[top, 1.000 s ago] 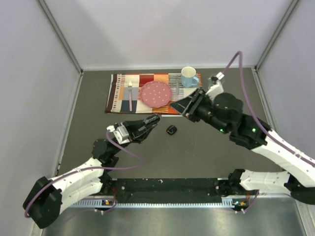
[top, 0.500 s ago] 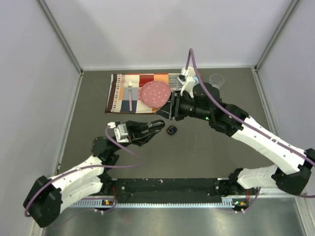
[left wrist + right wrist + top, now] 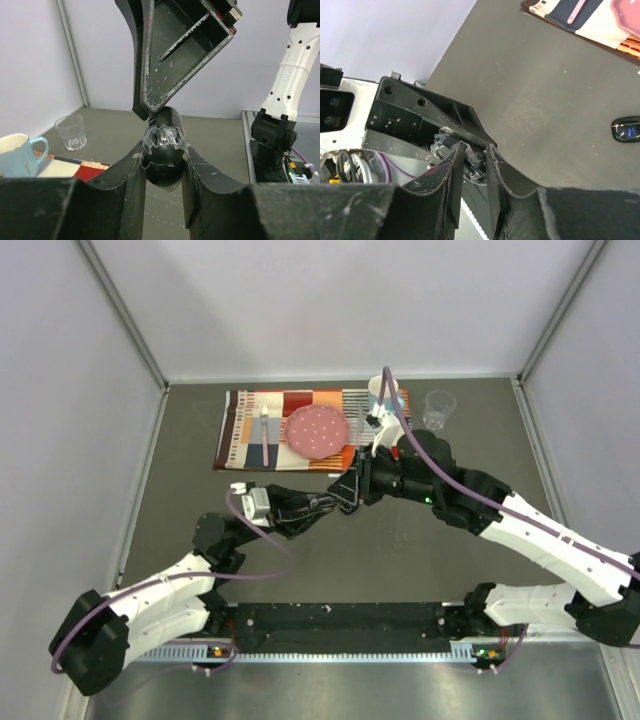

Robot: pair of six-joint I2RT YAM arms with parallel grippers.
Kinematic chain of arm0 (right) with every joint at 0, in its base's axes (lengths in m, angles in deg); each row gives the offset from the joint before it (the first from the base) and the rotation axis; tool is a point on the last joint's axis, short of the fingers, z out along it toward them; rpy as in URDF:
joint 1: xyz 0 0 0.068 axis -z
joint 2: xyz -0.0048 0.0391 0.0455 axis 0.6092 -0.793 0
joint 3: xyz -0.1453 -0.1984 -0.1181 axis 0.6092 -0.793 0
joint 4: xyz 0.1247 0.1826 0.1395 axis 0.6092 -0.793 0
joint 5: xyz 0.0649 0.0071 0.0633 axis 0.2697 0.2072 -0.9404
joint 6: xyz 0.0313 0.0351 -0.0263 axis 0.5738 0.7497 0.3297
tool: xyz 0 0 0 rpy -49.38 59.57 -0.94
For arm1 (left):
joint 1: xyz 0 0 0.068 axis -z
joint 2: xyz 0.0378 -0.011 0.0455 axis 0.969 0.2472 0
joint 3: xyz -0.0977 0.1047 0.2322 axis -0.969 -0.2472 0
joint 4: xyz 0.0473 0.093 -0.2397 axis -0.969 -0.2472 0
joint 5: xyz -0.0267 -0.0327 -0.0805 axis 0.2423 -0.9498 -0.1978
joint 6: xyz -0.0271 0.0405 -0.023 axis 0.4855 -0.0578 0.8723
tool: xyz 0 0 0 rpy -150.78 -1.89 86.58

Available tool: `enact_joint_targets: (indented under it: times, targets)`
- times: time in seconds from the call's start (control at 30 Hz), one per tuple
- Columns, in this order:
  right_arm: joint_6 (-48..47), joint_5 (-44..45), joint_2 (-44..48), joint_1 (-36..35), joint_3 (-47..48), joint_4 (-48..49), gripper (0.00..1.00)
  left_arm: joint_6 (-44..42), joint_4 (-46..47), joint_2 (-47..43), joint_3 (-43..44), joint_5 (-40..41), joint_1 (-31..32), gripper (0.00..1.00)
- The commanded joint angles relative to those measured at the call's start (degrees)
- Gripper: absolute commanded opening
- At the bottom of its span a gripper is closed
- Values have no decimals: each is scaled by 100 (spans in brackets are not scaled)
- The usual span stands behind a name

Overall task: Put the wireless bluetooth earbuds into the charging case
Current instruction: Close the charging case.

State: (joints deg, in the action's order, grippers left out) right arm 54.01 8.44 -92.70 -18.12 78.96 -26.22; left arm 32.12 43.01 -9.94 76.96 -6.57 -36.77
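A narrow, rounded black object (image 3: pixel 162 162) with clear film on it sits between the fingers of my left gripper (image 3: pixel 163 155), which is shut on it and holds it off the table. My right gripper (image 3: pixel 474 146) has come down on the object's upper end (image 3: pixel 472 161), with its jaws closed narrowly on either side of it. In the top view my left gripper (image 3: pixel 333 504) and right gripper (image 3: pixel 346 491) meet tip to tip at mid-table. A black oval case (image 3: pixel 626 129) with a blue light lies on the table. No earbuds are in view.
At the back lie a striped placemat (image 3: pixel 245 430) with a pink plate (image 3: pixel 317 430) and a pink-handled utensil (image 3: pixel 264 438). A blue-handled mug (image 3: pixel 383 390) and a clear glass (image 3: pixel 437 408) stand to its right. Grey walls enclose the table.
The right arm swung left from beside the mug and down to the left gripper, and its jaws narrowed. The left gripper pushed right with its object. The table case is now covered in the top view.
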Motion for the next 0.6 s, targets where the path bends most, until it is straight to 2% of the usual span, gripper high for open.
enact_joint_targets:
  times: [0.0,0.13,0.27,0.3,0.4,0.43,0.57]
  targets:
    - [28,404,398,-165,-391,-206,23,115,261,74,346,330,-24,0]
    - [256,1372,855,-165,-724,-232,36,150,-386,84,529,409,-24,0]
    - [659,2155,1470,-25,-1181,-320,48,159,-2344,22,917,252,-24,0]
    - [766,2156,1732,54,-1304,-329,53,203,-2532,4,961,243,-24,0]
    - [1144,1613,2050,704,-1823,-347,62,475,-3015,-127,1032,425,-24,0]
    - [1206,1411,2164,1141,-2041,-355,63,606,-3096,-162,1032,523,-24,0]
    - [1311,113,2140,1925,-2333,-364,66,1097,-3377,-233,1032,594,-33,0]
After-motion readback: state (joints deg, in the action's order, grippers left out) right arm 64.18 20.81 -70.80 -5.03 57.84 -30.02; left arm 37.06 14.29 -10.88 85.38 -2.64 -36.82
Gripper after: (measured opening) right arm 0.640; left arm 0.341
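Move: Between the left fingers, the taped charging case sits about 1 cm right of that hand's point. It lies some 2 cm below the right hand's point, 1 cm back and 1 cm left. From the left hand, the finished case with the blue display lies on the table about 5 cm ahead, 4 cm right and 26 cm below. The pink plate is roughly 21 cm ahead, 2 cm left and likewise below. Coming free of the held case's top, the right hand draws away to the right, about 13 cm and gathering speed, sinking about 6 cm as its fingers spread wide and it swings clockwise nearly 30 degrees. The left hand keeps its grip, lowering the case some 3 cm and easing slightly forward, rolling forward-down while its raised fingers level out. ##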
